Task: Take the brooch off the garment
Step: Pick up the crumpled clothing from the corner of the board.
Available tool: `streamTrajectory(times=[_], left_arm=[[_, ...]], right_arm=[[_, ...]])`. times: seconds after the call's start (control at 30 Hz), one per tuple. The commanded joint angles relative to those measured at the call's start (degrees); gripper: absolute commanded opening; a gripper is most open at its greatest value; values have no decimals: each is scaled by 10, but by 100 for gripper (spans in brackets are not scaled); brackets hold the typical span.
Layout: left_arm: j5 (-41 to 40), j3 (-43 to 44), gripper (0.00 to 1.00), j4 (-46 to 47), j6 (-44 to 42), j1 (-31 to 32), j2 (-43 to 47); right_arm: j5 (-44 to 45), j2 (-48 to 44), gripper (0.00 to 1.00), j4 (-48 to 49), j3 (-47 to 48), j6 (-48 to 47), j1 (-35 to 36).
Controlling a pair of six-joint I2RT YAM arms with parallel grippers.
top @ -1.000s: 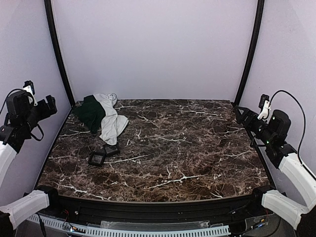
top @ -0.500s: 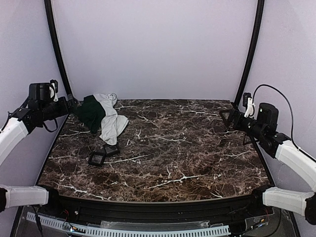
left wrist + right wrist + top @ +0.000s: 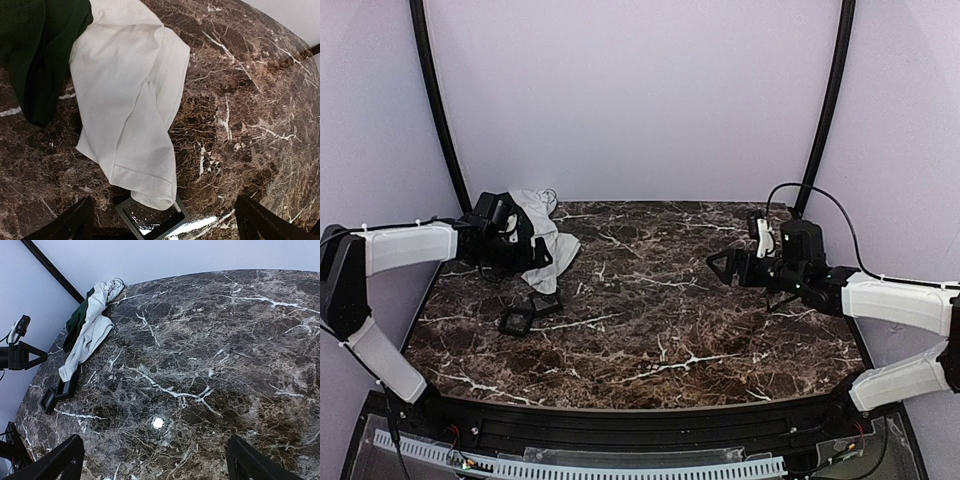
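Note:
The garment lies crumpled at the table's back left, white cloth with a dark green part beside it; no print shows. The white folds fill the left wrist view, and the garment is small and far off in the right wrist view. The brooch is hidden in every view. My left gripper hovers over the garment's near end, open, nothing between its fingers. My right gripper hangs open above bare marble at the right-middle, far from the garment.
Two small black square frames lie just in front of the garment; the cloth's tip overlaps one frame. The marble table has black posts at its back corners and a black rail along the near edge.
Both arms have swung in from the table's sides. The left gripper has come over the garment; the right has moved left over the marble. Both stayed open.

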State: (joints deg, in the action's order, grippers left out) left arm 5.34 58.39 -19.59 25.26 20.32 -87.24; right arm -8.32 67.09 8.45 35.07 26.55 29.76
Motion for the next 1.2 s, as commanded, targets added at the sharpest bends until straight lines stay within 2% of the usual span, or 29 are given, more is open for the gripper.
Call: streamTrajectory(times=[0.0,0.17,0.33,0.53,0.6,0.67,0.7,0.77,0.9,1.17], left_arm=[[36,16,98,17,12,6,-47],[34,10,85,34,10,6,-78],[31,24,67,42,6,6,-109],[24,41,63,35,2,7,-137],[31,44,57,37,1,6,-145],[37,45,46,42,1,7,-150],[40,46,35,43,1,7,-152],[45,51,22,46,1,7,-154],[67,58,3,58,5,7,-156],[127,106,1,101,3,22,-156]], right_arm=[[18,31,98,38,29,10,32],[20,57,98,45,40,9,55],[23,76,98,42,53,7,71],[32,78,98,42,54,9,84],[34,76,98,42,52,10,85],[35,75,98,41,50,10,86],[36,74,98,39,50,10,86],[36,72,98,37,49,9,86],[39,66,98,34,49,9,88],[50,44,98,35,44,13,89]])
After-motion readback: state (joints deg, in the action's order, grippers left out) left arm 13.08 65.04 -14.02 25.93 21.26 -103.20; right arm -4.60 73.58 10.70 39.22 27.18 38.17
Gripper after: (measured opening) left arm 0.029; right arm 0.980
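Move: The white near end of the crumpled clothing lies about 2 cm ahead of the left hand, 2 cm to its right and 8 cm below. The green part is some 14 cm ahead and 11 cm left. Of the two black frames, one is about 5 cm back and 1 cm left, the other 10 cm back and 8 cm left, both about 9 cm down. From the right hand, that near end is some 38 cm left, 9 cm ahead, 14 cm below. The white near end of the clothing is pinched at its right-hand edge by the left hand, which sinks about 7 cm onto it, easing slightly forward and right, tips a little further down and closes from wide open. With the cloth held, it then rises some 2 cm, drawing right and slightly forward. The right hand glides about 5 cm left, towards the clothing, and stays there open. ##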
